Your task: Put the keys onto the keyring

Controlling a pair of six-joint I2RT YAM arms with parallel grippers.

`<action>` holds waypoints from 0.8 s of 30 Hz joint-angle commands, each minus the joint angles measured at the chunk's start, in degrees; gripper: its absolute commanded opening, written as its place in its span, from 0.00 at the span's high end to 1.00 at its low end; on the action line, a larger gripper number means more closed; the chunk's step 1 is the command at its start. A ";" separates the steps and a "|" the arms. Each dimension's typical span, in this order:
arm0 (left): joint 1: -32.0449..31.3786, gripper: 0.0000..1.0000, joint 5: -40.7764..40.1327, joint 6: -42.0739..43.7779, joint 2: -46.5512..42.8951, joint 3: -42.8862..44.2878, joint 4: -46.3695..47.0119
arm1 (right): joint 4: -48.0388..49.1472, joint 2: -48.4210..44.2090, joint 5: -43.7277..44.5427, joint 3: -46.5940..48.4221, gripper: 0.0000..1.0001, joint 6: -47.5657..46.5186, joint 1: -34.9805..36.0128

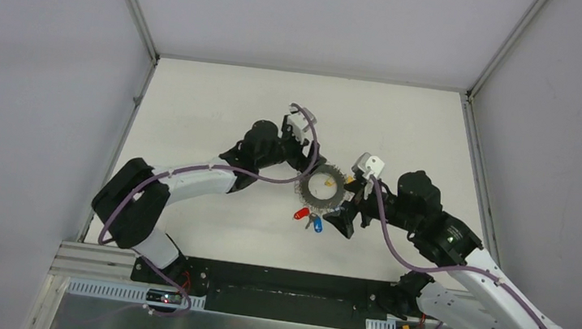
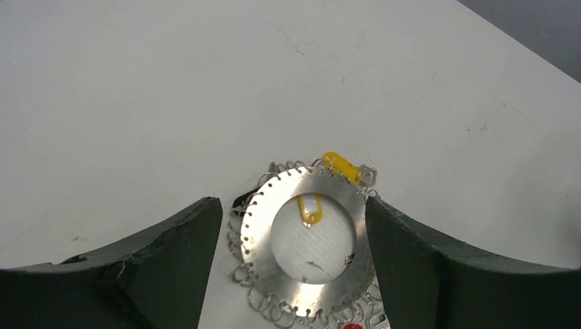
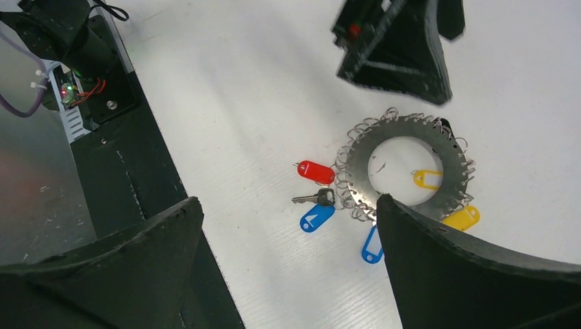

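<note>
The keyring (image 1: pixel 306 189) is a flat grey metal disc with a hollow centre and wire loops round its rim, lying on the table. My left gripper (image 2: pixel 291 202) is open and held well above the table near the keyring (image 2: pixel 264 229); its right finger (image 2: pixel 411 260) is clear of the rim and the left finger (image 2: pixel 171 253) stands apart. One yellow tag (image 2: pixel 340 166) lies at the far rim, another (image 2: pixel 310 208) inside the hole. In the right wrist view a small silver key (image 3: pixel 314 199) lies by a red tag (image 3: pixel 316 172) and a blue tag (image 3: pixel 317 216). My right gripper (image 3: pixel 289 201) is open, holding nothing, beside the keyring (image 3: pixel 363 154).
A second blue tag (image 3: pixel 372 245) lies at the ring's near rim. The black base rail (image 1: pixel 283 282) runs along the near edge. Grey enclosure walls (image 1: pixel 45 65) stand on both sides and at the back.
</note>
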 commanded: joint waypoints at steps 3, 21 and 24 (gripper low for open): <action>7.53 0.14 -1.45 -1.73 -14.10 -9.34 -1.35 | 4.58 4.99 -1.77 0.06 0.00 3.96 -3.83; 29.62 0.01 -8.89 1.85 -41.76 -23.22 -31.27 | 21.47 12.07 6.46 -14.55 0.00 20.73 -35.94; 29.84 0.01 -13.72 1.71 -41.11 -24.36 -30.00 | 23.93 11.72 16.11 -17.23 0.00 20.68 -37.04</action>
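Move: The keyring lies flat on the table, about 3 cm back from the left gripper, 4 cm to its right and 16 cm below; the red tag is some 9 cm nearer the base than the ring and 5 cm to its left. From the right gripper the ring is roughly 14 cm ahead, 4 cm left and 22 cm down. The nearest blue tag with the loose-looking key is about 2 cm ahead of the right gripper and 5 cm left. Swing the empty left gripper about 26 cm left, away from the keyring, spreading its partly open fingers fully, turning counter-clockwise and sinking slightly near the end. Meanwhile bring the open, empty right gripper forward, then increasingly right and down, some 12 cm each way, turning about 45 degrees clockwise until its fingers point mostly forward, touching nothing. ##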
